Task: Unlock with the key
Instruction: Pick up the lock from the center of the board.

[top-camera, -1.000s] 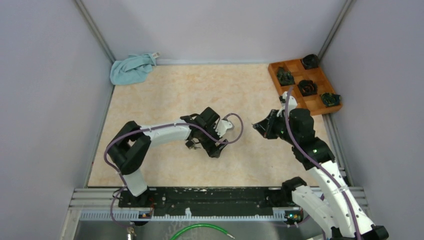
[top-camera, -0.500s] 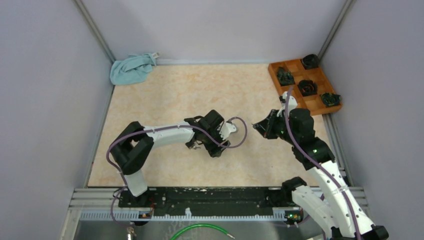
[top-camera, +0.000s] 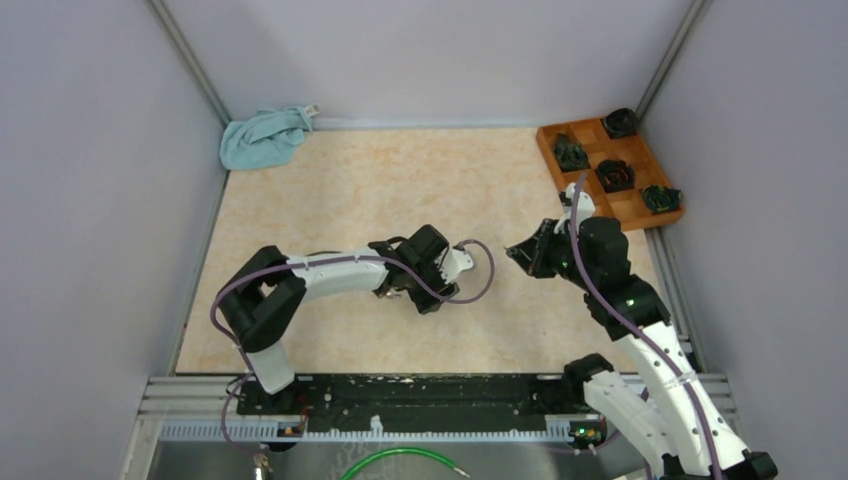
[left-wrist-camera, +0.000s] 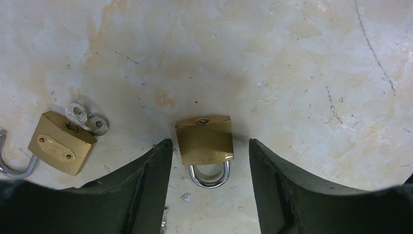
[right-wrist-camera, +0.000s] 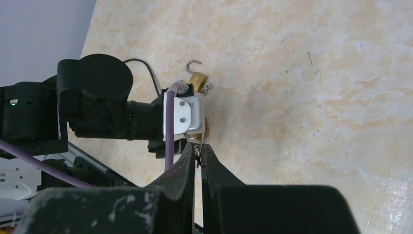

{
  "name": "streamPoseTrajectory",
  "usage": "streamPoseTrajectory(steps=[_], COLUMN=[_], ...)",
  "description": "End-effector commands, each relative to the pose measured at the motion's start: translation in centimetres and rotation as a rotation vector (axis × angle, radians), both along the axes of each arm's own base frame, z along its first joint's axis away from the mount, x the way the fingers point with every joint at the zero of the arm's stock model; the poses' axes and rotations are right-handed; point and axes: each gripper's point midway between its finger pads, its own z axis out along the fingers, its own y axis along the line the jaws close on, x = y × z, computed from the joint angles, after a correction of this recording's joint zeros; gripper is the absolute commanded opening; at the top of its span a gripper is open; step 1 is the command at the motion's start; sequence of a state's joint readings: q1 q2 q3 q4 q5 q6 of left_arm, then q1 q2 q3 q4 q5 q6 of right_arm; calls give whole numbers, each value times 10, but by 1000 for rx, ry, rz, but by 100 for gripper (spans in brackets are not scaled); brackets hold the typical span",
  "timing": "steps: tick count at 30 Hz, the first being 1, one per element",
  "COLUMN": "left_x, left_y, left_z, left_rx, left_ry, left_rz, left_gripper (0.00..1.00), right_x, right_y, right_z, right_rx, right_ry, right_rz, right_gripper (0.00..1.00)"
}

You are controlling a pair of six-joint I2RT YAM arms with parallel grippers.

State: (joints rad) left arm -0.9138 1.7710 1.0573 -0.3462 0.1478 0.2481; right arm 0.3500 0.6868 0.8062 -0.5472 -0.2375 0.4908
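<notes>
A shut brass padlock lies flat on the table with its keyhole end pointing away and its steel shackle toward the wrist. My left gripper is down over it, open. One finger stands on each side of the brass body with a small gap on both sides. In the top view the left gripper hides this padlock. My right gripper hovers just right of the left wrist, shut on a small silver key whose blade pokes out past the tips. In the top view the right gripper points toward the left one.
A second brass padlock lies to the left with its shackle open and a pair of keys in its keyhole. A wooden compartment tray holding dark objects stands at the back right. A teal cloth lies in the back left corner.
My left gripper has shifted slightly and its jaws have narrowed around the padlock. The right arm has not moved.
</notes>
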Motion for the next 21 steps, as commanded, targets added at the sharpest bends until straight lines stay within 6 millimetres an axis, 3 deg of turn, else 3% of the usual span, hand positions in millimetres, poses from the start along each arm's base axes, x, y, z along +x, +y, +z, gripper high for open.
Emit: streamPoseTrajectory(steps=[1,7,12,16,21], left_x=[-14,-13,-11,1,23], left_y=[35,42,39,38,43], left_z=[-28,-30,-11,26,98], left_rx=[134,149,115,109,82], left_ry=[43,8,-44,-139,-380], left_rz=[19,-23,-96,-147,-257], left_gripper=[60,29,20,19,16], right_x=[4,6,10,12,20], right_y=[-2,2,7,18,38], right_z=[31,25,27,28,38], right_rx=[27,24,30,52,118], right_ry=[-91,-71,-67,-63,-85], right_rz=[-12,5,31,81,165], right_gripper=[0,0,0,0,0])
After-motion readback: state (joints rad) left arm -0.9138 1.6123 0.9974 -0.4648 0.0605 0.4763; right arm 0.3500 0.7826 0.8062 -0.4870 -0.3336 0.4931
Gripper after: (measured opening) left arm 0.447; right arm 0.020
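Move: The closed brass lock lies between the left hand's open fingers, about 1 cm ahead of and 1 cm below the hand point. Some 10 cm ahead and 1 cm left of this hand lies the open lock with its keys. The black cable lock is roughly 9 cm to the hand's left and 2 cm ahead. From the right hand, holding a key, the closed lock lies about 14 cm left, level fore and aft, and some 22 cm below. The left fingers close on both sides of the closed lock's brass body and pinch it while the hand creeps under 1 cm forward; then the hand carries it about 4 cm left, towards the cable lock's side, rising nearly 3 cm late on and turning some 10 degrees clockwise. The right hand, keeping its key pinched, starts late, easing about 2 cm left and 1 cm down. ##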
